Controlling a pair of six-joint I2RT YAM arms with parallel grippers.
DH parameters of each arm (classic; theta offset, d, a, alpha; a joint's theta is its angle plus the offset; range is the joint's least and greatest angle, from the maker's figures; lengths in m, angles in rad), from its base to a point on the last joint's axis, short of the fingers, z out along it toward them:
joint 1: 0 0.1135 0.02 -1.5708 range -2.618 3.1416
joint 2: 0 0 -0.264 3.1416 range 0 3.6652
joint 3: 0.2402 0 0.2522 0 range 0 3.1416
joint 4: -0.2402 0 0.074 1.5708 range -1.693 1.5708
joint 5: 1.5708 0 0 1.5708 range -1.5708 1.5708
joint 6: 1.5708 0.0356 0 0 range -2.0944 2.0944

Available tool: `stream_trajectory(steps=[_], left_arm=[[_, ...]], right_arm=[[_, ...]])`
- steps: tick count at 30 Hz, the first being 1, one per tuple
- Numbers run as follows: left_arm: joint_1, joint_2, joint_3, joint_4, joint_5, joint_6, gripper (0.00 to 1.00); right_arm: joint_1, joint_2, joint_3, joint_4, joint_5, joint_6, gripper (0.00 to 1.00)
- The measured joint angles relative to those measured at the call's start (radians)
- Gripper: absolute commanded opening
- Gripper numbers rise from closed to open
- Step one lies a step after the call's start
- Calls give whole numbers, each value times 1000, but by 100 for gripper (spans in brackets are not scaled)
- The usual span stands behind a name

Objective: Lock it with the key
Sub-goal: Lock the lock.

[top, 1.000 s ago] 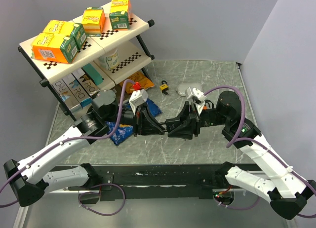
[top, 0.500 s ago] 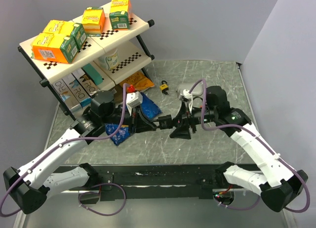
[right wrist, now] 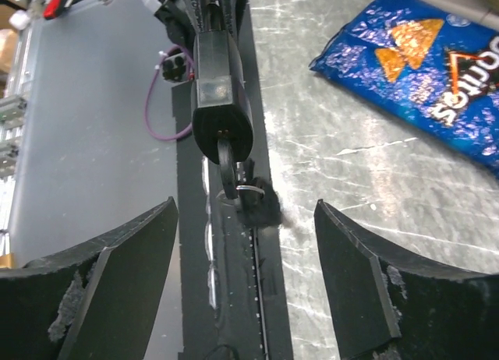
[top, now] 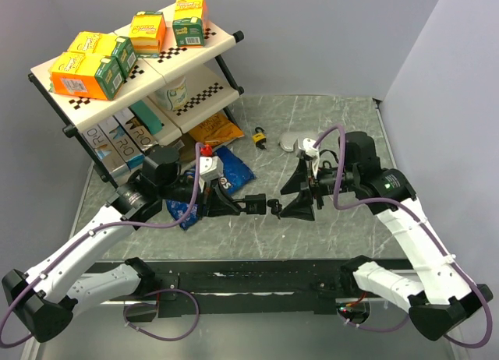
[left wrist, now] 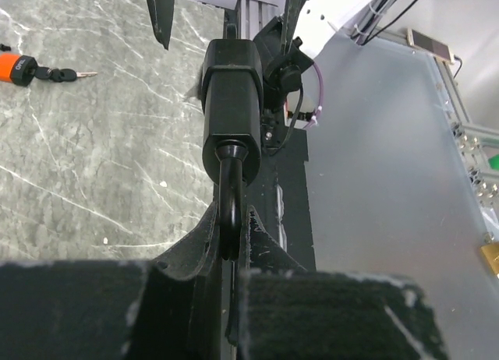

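My left gripper (left wrist: 230, 237) is shut on the shackle of the black padlock (left wrist: 232, 103), holding it level above the table. In the top view this padlock (top: 253, 203) juts right from the left gripper (top: 234, 206). The key (right wrist: 227, 154) sits in the padlock's (right wrist: 221, 79) end face, and a second black key head (right wrist: 260, 203) dangles from its ring. The right gripper (right wrist: 245, 286) stands open, its fingers (right wrist: 132, 274) on either side of the key bunch and a little short of it, touching nothing. From above, the key (top: 274, 206) hangs between the padlock and the right gripper (top: 291, 198).
A yellow-orange padlock (top: 260, 136) with its own keys (left wrist: 64, 74) lies on the marble table further back. A blue chip bag (top: 234, 170) lies behind the left arm, with a loaded shelf rack (top: 140, 72) at the back left. A black rail (top: 257, 282) runs along the near edge.
The right gripper has opened, let go of the key and drawn back to the right. The left gripper still grips the padlock, now slightly lower and nearer.
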State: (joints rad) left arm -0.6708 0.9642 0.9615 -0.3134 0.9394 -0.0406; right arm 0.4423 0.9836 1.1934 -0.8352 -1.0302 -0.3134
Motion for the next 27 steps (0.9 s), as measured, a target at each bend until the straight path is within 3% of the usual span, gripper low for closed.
stream_trajectory(steps=[18,23,27], left_arm=[[0,16,0,-11,7,54,1],[0,16,0,-14,6,60,1],[0,16,0,-16,6,61,1]], right_arm=[[76,50,3,28,-5,17,54],[90,63,18,26,10,2,38],[103,72,27,25,21,-17,19]])
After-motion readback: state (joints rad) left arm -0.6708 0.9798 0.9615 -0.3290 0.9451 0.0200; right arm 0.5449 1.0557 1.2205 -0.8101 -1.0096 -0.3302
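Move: My right hand, fingers wide open, has the key in the lock's end about 4 cm to its left, 1 cm back and 1 cm lower. The lock body is some 8 cm to my right hand's left and 1 cm back; the spare key on the ring hangs about 3 cm left, 2 cm back and 3 cm below. From my left hand, already holding the lock by its shackle, the key lies about 8 cm to the right, 1 cm forward and 1 cm lower. I bring my right fingers in around the key's head, easing left about 2 cm while drifting very slightly back and down, with the wrist turning only about 5 degrees counter-clockwise. As they come in I close them from nearly wide open to about a third, one on each side of the key. My left hand keeps its shut grip on the shackle, holding the lock almost still. ##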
